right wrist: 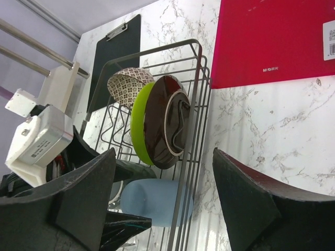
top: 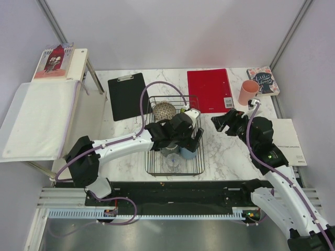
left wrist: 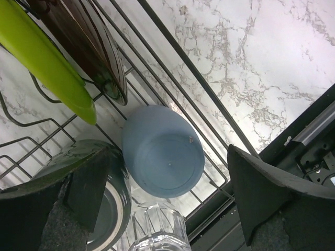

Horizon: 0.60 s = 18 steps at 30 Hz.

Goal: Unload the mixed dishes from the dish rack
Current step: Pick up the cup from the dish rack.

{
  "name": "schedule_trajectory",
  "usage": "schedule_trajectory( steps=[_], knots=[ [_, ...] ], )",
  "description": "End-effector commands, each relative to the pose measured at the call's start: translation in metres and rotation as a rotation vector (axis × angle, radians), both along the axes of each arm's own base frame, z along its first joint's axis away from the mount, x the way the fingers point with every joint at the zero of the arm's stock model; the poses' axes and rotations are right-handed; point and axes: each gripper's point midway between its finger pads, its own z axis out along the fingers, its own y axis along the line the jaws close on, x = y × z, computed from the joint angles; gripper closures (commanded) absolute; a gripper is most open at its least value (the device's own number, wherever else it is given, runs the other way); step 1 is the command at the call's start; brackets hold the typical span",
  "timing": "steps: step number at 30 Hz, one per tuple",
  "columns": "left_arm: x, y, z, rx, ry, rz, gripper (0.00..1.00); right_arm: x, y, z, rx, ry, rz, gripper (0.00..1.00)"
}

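Note:
The black wire dish rack (top: 157, 157) stands mid-table. In it are a beige mesh bowl (top: 164, 111), a lime-green plate (left wrist: 47, 57) and a dark red plate (left wrist: 89, 47) on edge, a grey mug (left wrist: 107, 209), a light blue cup (left wrist: 163, 157) standing upside down and a clear glass (left wrist: 154, 230). My left gripper (top: 192, 140) is open and empty, hovering over the blue cup, which lies between the jaws in the left wrist view (left wrist: 162, 209). My right gripper (top: 222, 124) is open and empty just right of the rack, facing it. A pink cup (top: 248, 92) stands on the table at the back right.
A black clipboard (top: 126, 95) lies behind the rack on the left and a red folder (top: 210, 89) on the right. A small book (top: 263, 79) lies beside the pink cup. White paper (top: 290, 141) lies at the right edge. A side shelf (top: 39, 117) stands left.

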Motion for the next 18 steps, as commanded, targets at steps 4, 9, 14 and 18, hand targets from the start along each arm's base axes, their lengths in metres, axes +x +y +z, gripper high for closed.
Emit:
schedule_trajectory(
  steps=[4,9,14,18],
  knots=[
    [0.002,-0.011,-0.003,0.016,-0.014,-0.022,0.07,0.002,0.002,0.001,-0.008,-0.034,0.010,0.19],
    [-0.001,-0.007,-0.010,0.028,0.000,-0.020,0.17,0.004,0.002,0.000,-0.009,-0.029,0.005,0.19],
    [-0.001,-0.006,-0.005,0.021,-0.009,-0.020,0.25,0.005,0.001,0.000,-0.003,-0.028,0.001,0.20],
    [-0.002,-0.005,0.005,0.009,-0.028,-0.031,0.46,0.003,-0.001,0.003,-0.004,-0.037,-0.006,0.20]
  ],
)
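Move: Just under the left hand's open fingers sits the blue cup, its middle about 5 cm down and 1 cm to the right. The mug stands some 9 cm left and 2 cm forward of the hand, the clear glass about 6 cm back and 7 cm left. The green bowl is roughly 12 cm ahead and 2 cm left. From the right hand the cup lies about 13 cm left, 8 cm back and 16 cm below. Sinking about 2 cm almost straight down over the blue cup, the left hand straddles its base end with one finger in the gap beside the mug, then stays there while the fingers close from wide open to about two thirds. By the end the pads meet opposite sides of the cup; the wrist hardly turns. ##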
